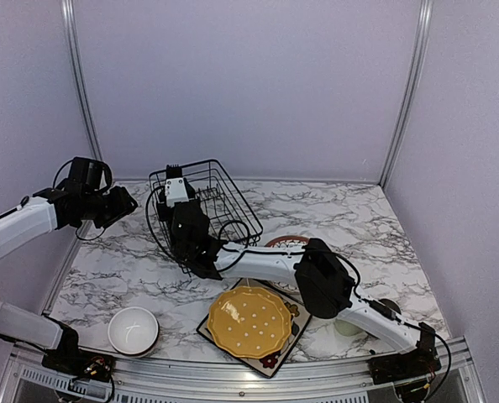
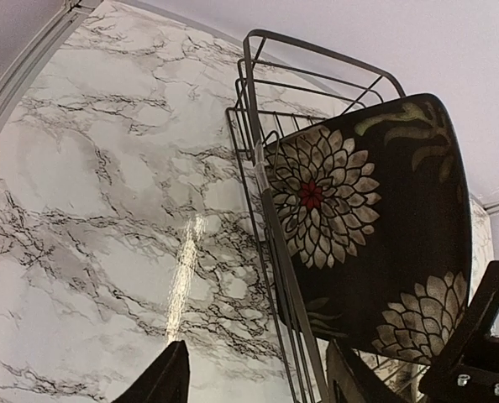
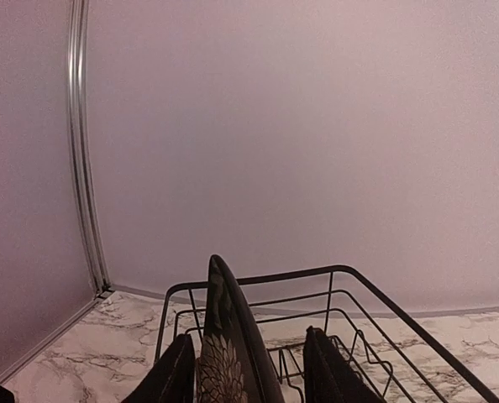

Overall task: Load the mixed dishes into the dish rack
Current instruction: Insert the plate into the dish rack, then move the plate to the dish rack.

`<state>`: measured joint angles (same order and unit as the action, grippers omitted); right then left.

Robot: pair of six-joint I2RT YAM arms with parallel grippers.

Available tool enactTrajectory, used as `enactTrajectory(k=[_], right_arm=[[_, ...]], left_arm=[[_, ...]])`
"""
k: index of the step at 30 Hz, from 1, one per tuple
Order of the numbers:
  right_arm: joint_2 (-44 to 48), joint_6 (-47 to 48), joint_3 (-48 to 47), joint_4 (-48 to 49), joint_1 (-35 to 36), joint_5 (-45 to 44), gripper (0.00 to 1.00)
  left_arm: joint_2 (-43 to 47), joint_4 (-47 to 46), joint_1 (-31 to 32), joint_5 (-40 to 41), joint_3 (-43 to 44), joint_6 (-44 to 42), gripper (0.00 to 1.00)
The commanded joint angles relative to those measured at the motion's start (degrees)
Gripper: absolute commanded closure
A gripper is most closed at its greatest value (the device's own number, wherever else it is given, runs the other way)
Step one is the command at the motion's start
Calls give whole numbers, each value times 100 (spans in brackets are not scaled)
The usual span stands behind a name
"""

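The black wire dish rack (image 1: 233, 189) stands at the back middle of the table. A black square plate with white-and-red flowers (image 2: 367, 227) stands on edge inside it. My right gripper (image 3: 249, 374) is open around that plate (image 3: 224, 336), which lies close to the left finger with a gap to the right finger. In the top view the right gripper (image 1: 179, 201) reaches into the rack and hides the plate. My left gripper (image 1: 125, 204) hovers open just left of the rack, holding nothing; the rack's wire side (image 2: 258, 126) rises past its fingers. A yellow dotted plate (image 1: 249, 321) lies on another black square plate (image 1: 275, 359).
A white bowl (image 1: 133, 329) sits near the front left. A pale green mug (image 1: 348, 327) and a small cup (image 1: 391, 306) show beside the right forearm. A red-rimmed dish (image 1: 287, 241) peeks from behind that arm. Purple walls enclose the marble table (image 1: 359, 218).
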<state>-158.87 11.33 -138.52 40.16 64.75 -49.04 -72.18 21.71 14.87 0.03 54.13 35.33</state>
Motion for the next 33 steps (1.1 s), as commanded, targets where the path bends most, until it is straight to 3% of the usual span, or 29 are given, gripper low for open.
enactTrajectory(k=[1,14,19,25,33], right_arm=[[649,473,292,210,53,197,54],[1853,522,730,-1729,82,1183,46],[2535,763,751,-2646,-100,1331,22],[3701,61,1427,-4807,-1164,2566,18],[5508,-557,3736,-5725,-3145,4808,15]], left_arm=[[46,93,-11,-149,224,-355,42],[-51,12,238,-755,862,-1792,38],[18,-94,938,-553,858,-2410,38],[-183,-168,2035,31,856,-2399,41],[-314,-585,2532,561,372,-1999,47]])
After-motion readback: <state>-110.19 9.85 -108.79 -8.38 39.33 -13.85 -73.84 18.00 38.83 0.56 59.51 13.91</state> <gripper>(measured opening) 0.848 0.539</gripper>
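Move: The right hand still straddles the near top corner of the black square plate, whose middle is about 4 cm ahead, 1 cm left and 9 cm below. The rack's middle is level ahead-and-back, about 7 cm right and 15 cm down; the round patterned plate lies some 32 cm right, 15 cm back and 21 cm down. From the left hand, the black plate's middle is roughly 5 cm ahead, 14 cm right and slightly below, the rack's middle about 3 cm ahead, 20 cm right and 8 cm down. Coming free of the already released black plate, the right hand's fingers spread wide as it rises about 15 cm, easing back slightly, then sweeps fast to the right and somewhat forward, away from the rack. The left hand, staying open, lifts about 5 cm, then swings right and a little back towards the rack's near left part, turning some 35 degrees clockwise. ##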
